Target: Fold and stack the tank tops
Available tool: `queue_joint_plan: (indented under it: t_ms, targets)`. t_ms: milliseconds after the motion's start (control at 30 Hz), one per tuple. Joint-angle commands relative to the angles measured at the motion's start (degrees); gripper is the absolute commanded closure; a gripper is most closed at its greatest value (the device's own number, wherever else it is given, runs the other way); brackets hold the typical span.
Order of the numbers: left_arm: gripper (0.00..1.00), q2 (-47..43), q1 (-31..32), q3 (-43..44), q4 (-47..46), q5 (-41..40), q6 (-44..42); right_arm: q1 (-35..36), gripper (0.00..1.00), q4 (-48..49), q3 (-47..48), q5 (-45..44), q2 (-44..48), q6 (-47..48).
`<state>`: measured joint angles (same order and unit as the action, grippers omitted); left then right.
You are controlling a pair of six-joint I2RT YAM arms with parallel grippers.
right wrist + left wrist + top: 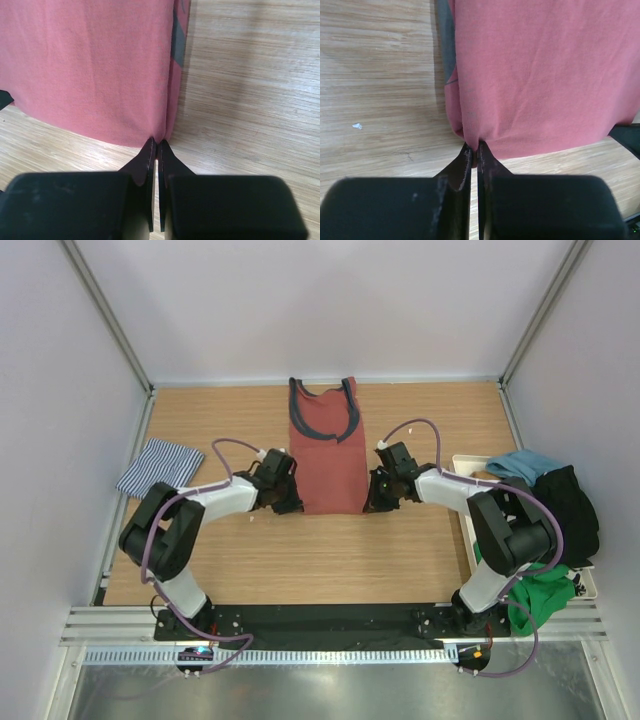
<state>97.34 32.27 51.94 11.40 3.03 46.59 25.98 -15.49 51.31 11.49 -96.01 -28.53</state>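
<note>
The rust-red tank top (328, 462) lies flat in the middle of the table, folded into a narrow strip, its dark grey-blue straps at the far end. My left gripper (291, 503) is shut on its near left hem corner (470, 137). My right gripper (372, 501) is shut on the near right hem corner (161, 135). In both wrist views the jaws pinch a small fold of red cloth at their tips. The navy-and-white striped tank top (160, 466) lies folded at the table's left edge.
A white tray (470, 472) at the right edge holds a heap of clothes: teal (523, 465), black (571, 510) and green (540, 595). Grey walls and metal posts enclose the table.
</note>
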Motion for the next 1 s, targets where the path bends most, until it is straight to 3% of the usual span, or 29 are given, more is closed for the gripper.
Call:
queue_joint_plan:
  t_ms: [0,333,533,967]
  targets:
    - [1.0,-1.0,0.9,-2.2,1.6,-2.0,-0.6,0.5,0.96,-2.9,0.2,-0.3,2.0,1.5]
    - [1.0,-17.3,9.8,-14.1,6.4,-5.3,4.3,6.3,0.95,-9.2,-10.9,-2.3,18.1,-2.7]
    - [1.0,-28.8,21.1,-17.8,13.6,-10.1,10.4,12.8,0.96,-13.6,-16.9,-4.6,30.2,-9.2]
    - [1.0,-41.5,35.5,-17.8,24.1,-14.0,22.8,18.6,0.97,-26.0,-15.4,-6.7,45.7,-14.1]
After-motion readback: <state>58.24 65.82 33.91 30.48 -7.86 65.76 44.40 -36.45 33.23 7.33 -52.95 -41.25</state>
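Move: The rust tank top is already pinched at its two hem corners, its middle about 19 cm ahead of the left gripper and 9 cm to its right, or 19 cm ahead of the right gripper and 10 cm to its left. The near table edge lies some 26 cm straight behind both grippers. The folded striped tank top is about 40 cm to the left gripper's left and 10 cm ahead; the crate's middle is some 43 cm to the right gripper's right and 4 cm back. Keep both grippers shut on the hem corners and pull the rust tank top straight back towards the near table edge, quickly, about 20 cm with the left and 17 cm with the right. Raise both hems some 6 cm, mostly in the second half, letting the left wrist turn roughly 10 degrees clockwise and the right slightly counter-clockwise. ##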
